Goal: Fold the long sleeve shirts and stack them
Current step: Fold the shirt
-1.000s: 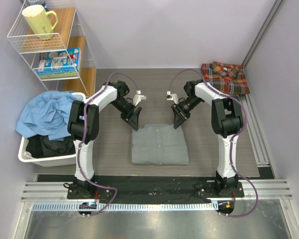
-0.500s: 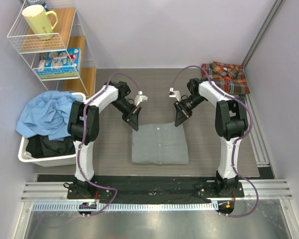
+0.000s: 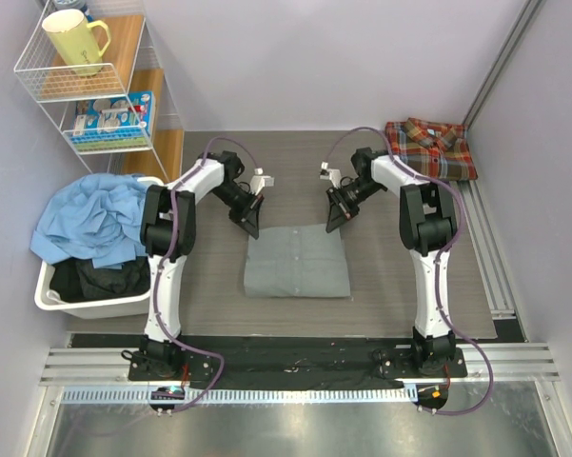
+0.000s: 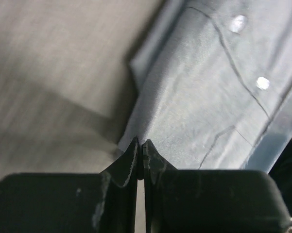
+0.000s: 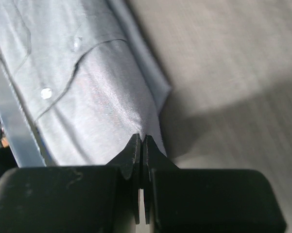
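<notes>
The grey long sleeve shirt (image 3: 297, 265) lies folded into a rectangle on the table's middle, buttons up. My left gripper (image 3: 250, 227) is shut on its far left corner, and my right gripper (image 3: 334, 224) is shut on its far right corner. In the left wrist view the grey cloth (image 4: 204, 97) runs into the closed tips of that gripper (image 4: 140, 145). The right wrist view shows the same cloth (image 5: 87, 97) pinched by its gripper (image 5: 142, 141). The plaid long sleeve shirt (image 3: 430, 148) rests folded at the back right corner, apart from both arms.
A white basket (image 3: 48, 290) holding a blue cloth (image 3: 90, 219) and dark clothes stands at the left. Behind it is a wire shelf (image 3: 124, 90) with a yellow mug (image 3: 73, 40). A metal rail (image 3: 490, 257) runs along the right wall.
Both grippers closed on the grey shirt's far corners. The arms then drew back, and the shirt slid a little toward the far side of the table.
</notes>
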`<state>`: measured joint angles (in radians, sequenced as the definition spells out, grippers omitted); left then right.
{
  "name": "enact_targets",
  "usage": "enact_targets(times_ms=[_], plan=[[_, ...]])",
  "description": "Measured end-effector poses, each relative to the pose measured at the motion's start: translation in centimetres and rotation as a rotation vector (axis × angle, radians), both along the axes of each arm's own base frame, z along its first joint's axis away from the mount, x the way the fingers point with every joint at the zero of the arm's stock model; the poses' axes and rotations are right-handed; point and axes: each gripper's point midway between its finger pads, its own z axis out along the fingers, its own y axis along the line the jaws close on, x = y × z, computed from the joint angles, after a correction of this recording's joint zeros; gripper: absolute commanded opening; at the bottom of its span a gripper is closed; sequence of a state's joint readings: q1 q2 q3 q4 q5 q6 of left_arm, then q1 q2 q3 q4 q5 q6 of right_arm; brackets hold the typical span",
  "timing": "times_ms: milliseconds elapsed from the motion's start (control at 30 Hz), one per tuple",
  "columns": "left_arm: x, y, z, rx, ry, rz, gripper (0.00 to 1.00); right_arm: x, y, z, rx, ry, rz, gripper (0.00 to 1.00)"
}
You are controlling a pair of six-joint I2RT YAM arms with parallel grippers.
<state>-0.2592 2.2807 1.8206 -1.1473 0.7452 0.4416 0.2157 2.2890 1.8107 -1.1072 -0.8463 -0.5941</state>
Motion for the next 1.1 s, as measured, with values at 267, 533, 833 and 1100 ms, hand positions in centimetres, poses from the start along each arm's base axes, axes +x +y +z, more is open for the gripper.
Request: enact_targets(times_ms=[267, 533, 833, 1100], plan=[[2.3, 0.2, -2.1, 0.1, 0.017, 0.095, 0.09, 3.2, 0.1, -2.4, -0.063, -0.015, -0.144, 0.04], [5.7, 0.3, -2.0, 0.14, -0.07, 0.145, 0.26, 6.2, -0.5, -2.0, -0.083, -0.061, -0.252, 0.35], [6.5, 1.6, 4.1, 0.079, -0.258, 0.232, 1.0, 9.1, -3.0, 3.1, -0.047, -0.144, -0.394, 0.94], [-0.1, 1.9, 25.1, -0.211, -0.84, 0.314, 1.0, 1.1, -2.0, 18.6, 0.176, -0.401, -0.366, 1.0]])
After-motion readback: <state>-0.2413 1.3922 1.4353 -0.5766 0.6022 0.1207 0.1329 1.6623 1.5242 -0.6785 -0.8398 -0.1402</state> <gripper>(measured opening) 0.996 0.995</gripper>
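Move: The folded grey shirt is already pinched at its two far corners; its middle lies about 7 cm back and 10 cm right of the left hand, and about 7 cm back and 7 cm left of the right hand, roughly 3 cm below both. From the left hand, the laundry bin's middle is some 32 cm left and 2 cm back, about level in height. The plaid stack is roughly 21 cm right of the right hand and 19 cm ahead. The folded shirt, still pinched at its far corners, is lowered about 2 cm and drawn forward over the table by both hands, some 7 cm on the left and 9 on the right. The fingers open wide and let go; both hands climb steeply, 20 cm or more, easing back as their fingers swing forward, the left wrist far more. ##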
